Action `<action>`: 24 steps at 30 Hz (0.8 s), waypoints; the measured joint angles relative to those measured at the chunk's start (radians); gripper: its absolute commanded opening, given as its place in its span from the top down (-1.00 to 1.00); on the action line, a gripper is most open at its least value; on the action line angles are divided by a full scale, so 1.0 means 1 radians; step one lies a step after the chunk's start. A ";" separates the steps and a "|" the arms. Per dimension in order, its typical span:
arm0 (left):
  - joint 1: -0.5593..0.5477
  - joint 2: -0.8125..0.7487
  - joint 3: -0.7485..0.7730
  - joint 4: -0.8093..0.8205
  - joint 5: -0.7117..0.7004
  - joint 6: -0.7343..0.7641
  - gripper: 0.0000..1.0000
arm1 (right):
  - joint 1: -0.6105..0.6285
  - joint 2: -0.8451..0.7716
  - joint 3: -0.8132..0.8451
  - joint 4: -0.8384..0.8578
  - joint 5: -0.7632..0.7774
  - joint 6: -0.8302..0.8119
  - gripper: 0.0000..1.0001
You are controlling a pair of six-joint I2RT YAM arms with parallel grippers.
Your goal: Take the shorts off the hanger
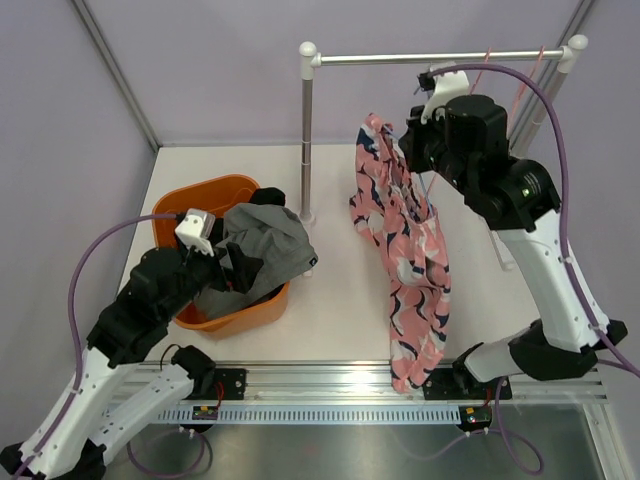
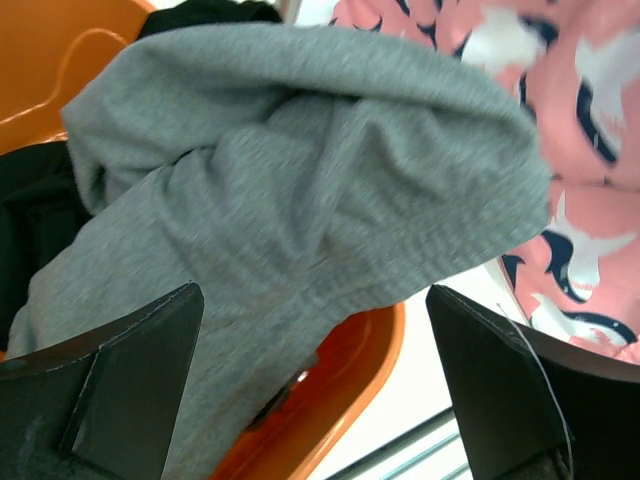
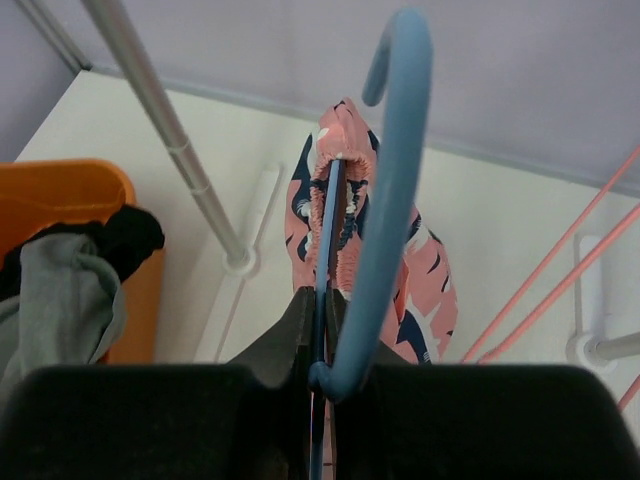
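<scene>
The shorts (image 1: 405, 260), pink with a navy and white print, hang in the air right of the middle, their hem reaching down to the table's near edge. Their waistband (image 3: 340, 165) sits on a blue hanger (image 3: 385, 180). My right gripper (image 3: 322, 300) is shut on the hanger's thin bar just below the hook, and holds it off the rail (image 1: 440, 58). The right gripper (image 1: 418, 160) stands at the top of the shorts. My left gripper (image 2: 315, 330) is open over the basket, nothing between its fingers. The shorts (image 2: 590, 120) lie beyond it to the right.
An orange basket (image 1: 200, 195) at the left holds a grey garment (image 1: 265, 240) and dark clothes. The rail's post (image 1: 306, 140) stands between the basket and the shorts. Pink hangers (image 1: 530, 75) hang on the rail at the right. An aluminium track (image 1: 330, 385) runs along the near edge.
</scene>
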 measured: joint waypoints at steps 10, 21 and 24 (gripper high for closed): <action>-0.277 0.317 0.254 0.157 -0.151 -0.059 -0.98 | -0.001 -0.314 -0.309 -0.003 -0.122 0.051 1.00; -0.529 0.797 0.441 0.512 -0.428 -0.054 -0.98 | -0.001 -0.337 -0.372 -0.011 -0.140 0.082 1.00; -0.529 0.872 0.472 0.575 -0.453 -0.046 -0.98 | -0.001 -0.338 -0.372 -0.019 -0.140 0.082 1.00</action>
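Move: The left hand is empty; the shorts' waistband, on the blue hanger in the right hand's fingers, is about 24 cm ahead, 26 cm to its right and 14 cm above. The left rack post is roughly 26 cm ahead and 11 cm right; the grey garment lies 5 cm ahead and some 12 cm below. From the right hand the waistband is about 8 cm ahead, 4 cm left and 4 cm lower; the pink hangers are some 12 cm ahead and 13 cm right. Still pinching the blue hanger, the right hand draws it with the shorts back towards the robot by about 8 cm, sinking 4 cm and then holding nearly still. Meanwhile the left hand, fingers staying wide open and tipping up slightly, lifts off from above the basket and sweeps some 24 cm right, also 8 cm up and 8 cm forward, towards the waistband without reaching it. ##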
